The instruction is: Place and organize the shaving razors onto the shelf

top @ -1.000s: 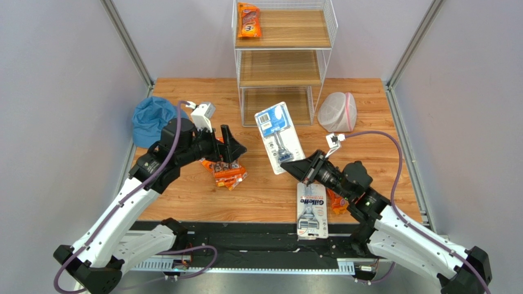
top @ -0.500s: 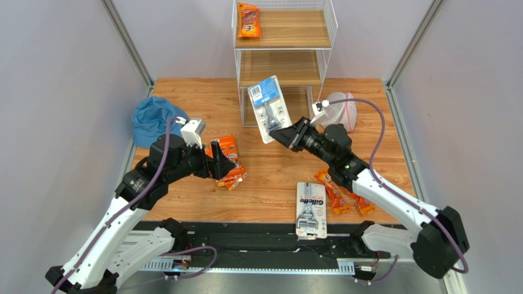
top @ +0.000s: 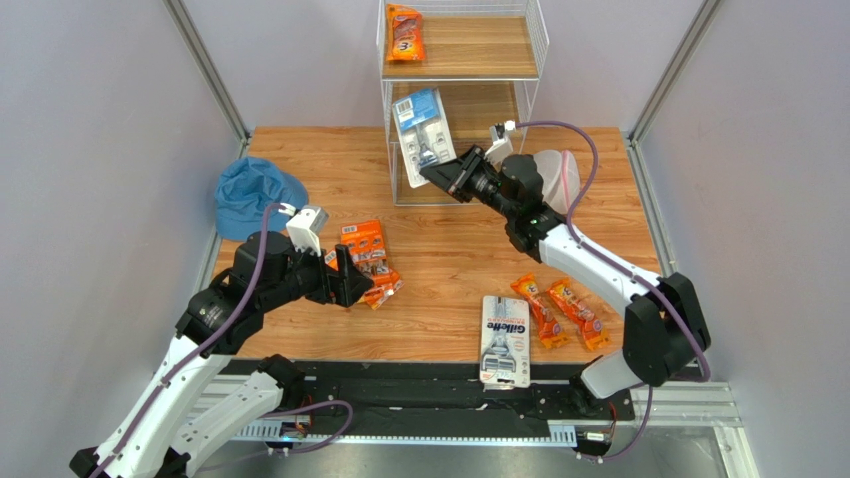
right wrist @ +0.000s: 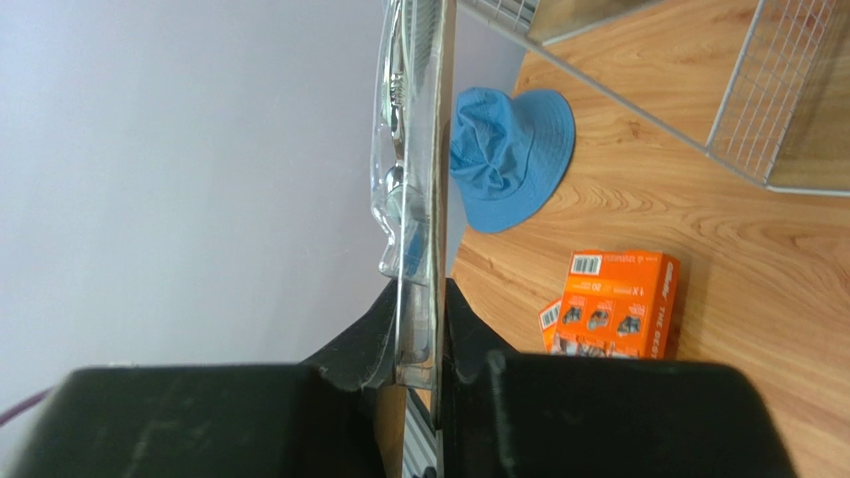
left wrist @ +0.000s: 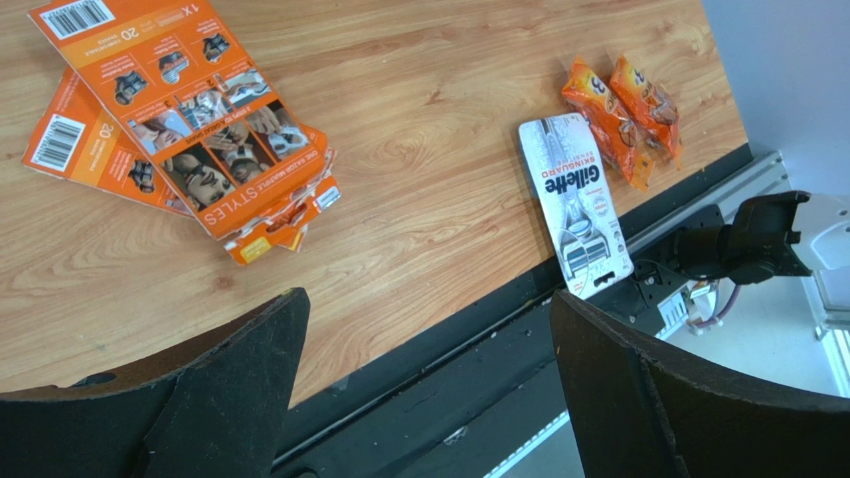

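Observation:
My right gripper (top: 442, 176) is shut on the lower end of a white and blue blister-card razor (top: 423, 126), held up in front of the middle board of the white wire shelf (top: 529, 60). In the right wrist view the card (right wrist: 414, 149) stands edge-on between the fingers (right wrist: 379, 329). An orange razor bag (top: 404, 33) lies on the top board. My left gripper (top: 349, 286) is open and empty, partly over the flat orange multi-packs (top: 368, 259) (left wrist: 190, 119). A white razor card (top: 507, 340) (left wrist: 576, 204) and two orange bags (top: 561, 312) (left wrist: 619, 105) lie near the front edge.
A blue bucket hat (top: 253, 192) (right wrist: 509, 144) lies at the left of the table. A white mesh bag with pink trim (top: 565, 179) sits right of the shelf, partly behind my right arm. The black rail (left wrist: 469, 368) runs along the near table edge.
My right arm has carried the blister card from mid-table up and back to the shelf front. The left arm has drawn back toward the near left, still partly over the orange multi-packs.

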Tool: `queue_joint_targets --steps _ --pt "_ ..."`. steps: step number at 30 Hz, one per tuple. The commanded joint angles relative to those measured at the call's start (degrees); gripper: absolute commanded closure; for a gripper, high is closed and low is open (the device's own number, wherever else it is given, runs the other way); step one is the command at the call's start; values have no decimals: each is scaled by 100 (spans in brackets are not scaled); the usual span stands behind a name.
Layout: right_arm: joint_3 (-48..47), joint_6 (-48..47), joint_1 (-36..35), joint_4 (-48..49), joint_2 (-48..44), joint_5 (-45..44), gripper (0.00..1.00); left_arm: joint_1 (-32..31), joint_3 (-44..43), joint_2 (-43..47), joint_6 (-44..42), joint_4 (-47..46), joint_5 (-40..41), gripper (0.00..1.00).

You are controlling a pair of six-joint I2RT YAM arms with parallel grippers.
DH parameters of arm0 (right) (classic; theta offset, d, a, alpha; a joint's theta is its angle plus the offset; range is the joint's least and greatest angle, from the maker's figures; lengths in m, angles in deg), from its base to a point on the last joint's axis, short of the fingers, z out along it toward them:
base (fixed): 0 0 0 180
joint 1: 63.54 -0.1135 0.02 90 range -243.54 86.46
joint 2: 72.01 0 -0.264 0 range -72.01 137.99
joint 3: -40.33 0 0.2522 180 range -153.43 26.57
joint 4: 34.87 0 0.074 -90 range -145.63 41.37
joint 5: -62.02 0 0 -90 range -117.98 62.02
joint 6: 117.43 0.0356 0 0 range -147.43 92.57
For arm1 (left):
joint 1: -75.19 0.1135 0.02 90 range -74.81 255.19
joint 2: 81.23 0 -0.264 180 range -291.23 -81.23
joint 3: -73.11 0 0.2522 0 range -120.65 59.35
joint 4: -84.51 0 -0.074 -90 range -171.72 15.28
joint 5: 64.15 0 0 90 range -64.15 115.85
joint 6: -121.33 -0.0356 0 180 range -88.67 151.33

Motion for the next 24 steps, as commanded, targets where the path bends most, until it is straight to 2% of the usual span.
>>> queue_joint_targets --steps 1,9,24 --pt "-703 265 93 337 449 -50 100 28 -51 101 -125 136 -10 1" --pt "-1432 423 120 188 1100 -472 100 28 -24 268 -142 198 -37 2" --pt "-2557 863 199 -261 2119 -665 95 28 11 374 -160 260 -107 2"
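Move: The right hand holds the blister-packed razor by its near end; its place, the middle shelf's left part, is about 27 cm ahead, 3 cm left and 10 cm below. The top-shelf orange pouch lies some 27 cm ahead, 3 cm left and 4 cm above; the orange boxes some 4 cm ahead, 13 cm left and 28 cm below. From the idle left hand, the shelf place is about 48 cm ahead, 11 cm right and 5 cm lower. Keeping its grip, the right hand carries the razor pack forward 10 cm, slightly left, towards the middle shelf. ##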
